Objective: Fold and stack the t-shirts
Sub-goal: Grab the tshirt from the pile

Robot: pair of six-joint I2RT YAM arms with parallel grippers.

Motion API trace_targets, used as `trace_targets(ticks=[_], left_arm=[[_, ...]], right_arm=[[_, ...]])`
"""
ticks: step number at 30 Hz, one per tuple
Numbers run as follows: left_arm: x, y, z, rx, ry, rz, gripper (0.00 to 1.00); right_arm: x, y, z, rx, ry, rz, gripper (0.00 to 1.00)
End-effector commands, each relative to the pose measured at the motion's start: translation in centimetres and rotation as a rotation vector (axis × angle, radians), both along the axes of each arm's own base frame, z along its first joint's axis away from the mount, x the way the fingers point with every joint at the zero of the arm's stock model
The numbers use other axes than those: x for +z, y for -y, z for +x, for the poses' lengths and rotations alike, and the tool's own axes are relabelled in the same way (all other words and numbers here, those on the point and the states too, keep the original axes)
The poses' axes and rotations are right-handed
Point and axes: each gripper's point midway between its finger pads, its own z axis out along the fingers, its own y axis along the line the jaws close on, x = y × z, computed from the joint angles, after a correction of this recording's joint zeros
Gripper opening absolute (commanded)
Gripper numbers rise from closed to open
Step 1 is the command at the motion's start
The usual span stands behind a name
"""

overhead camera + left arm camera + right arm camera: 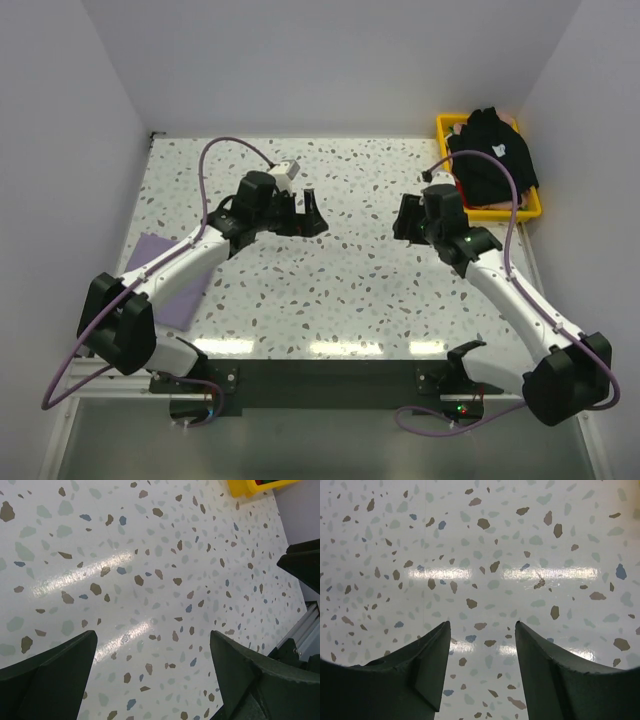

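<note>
A black t-shirt [492, 155] with a small white label lies heaped in the yellow bin [530, 210] at the back right. A bit of pinkish cloth [459, 128] peeks out beneath it. A folded lavender t-shirt [160, 268] lies flat at the table's left side, partly under my left arm. My left gripper [303, 220] [154, 635] hovers open over bare tabletop left of centre. My right gripper [404, 222] [482, 625] is open too, right of centre, with only speckled table between its fingers.
The speckled tabletop [340, 280] is walled in white on three sides. In the left wrist view the bin's corner [245, 487] shows at the top, and part of the right arm [305, 565] shows at the right edge.
</note>
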Motion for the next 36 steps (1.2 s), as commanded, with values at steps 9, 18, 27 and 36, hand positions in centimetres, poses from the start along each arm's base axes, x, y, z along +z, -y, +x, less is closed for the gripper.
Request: trace_targets(ticks=[9,18,27,36], left_arm=[[3.7,0.2,-1.2,-0.114,0.081,0.009,1.00],[4.3,0.0,-1.4,-0.125,0.103,0.007,1.00],[5.0,-0.7,-1.8,-0.118,0.134,0.012,1.00],[5.6,-1.0,-1.3,-0.116,0.146,-0.009,1.00]], right_arm=[[1.9,-0.6,2.8,-0.037,0.068,0.021,0.58],[4.7,4.9,15.7,-0.263,0.100,-0.089,0.57],[3.3,19.5,25.8,-0.603,0.133,-0.018,0.55],[-2.9,27.0,27.7,-0.769,0.088,-0.066,0.55]])
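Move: The black t-shirt heaped in the yellow box lies far out and to the right of the empty right hand: roughly 27 cm ahead, 27 cm right and 12 cm below. The box's middle is about 25 cm ahead and 26 cm right; the red cloth in its near left corner is some 18 cm ahead and 18 cm right. From the left hand the black t-shirt lies about 27 cm ahead and 49 cm to the right, also lower. Out to the black t-shirt in the yellow box goes the right hand, first forward and then swinging right, about 25 cm each way, while turning some 40 degrees clockwise. It rises slightly on the way, then sinks about 7 cm over the cloth, fingers still half open, with no touch to be seen. The left hand lifts about 3 cm and eases back a little, wide open. ##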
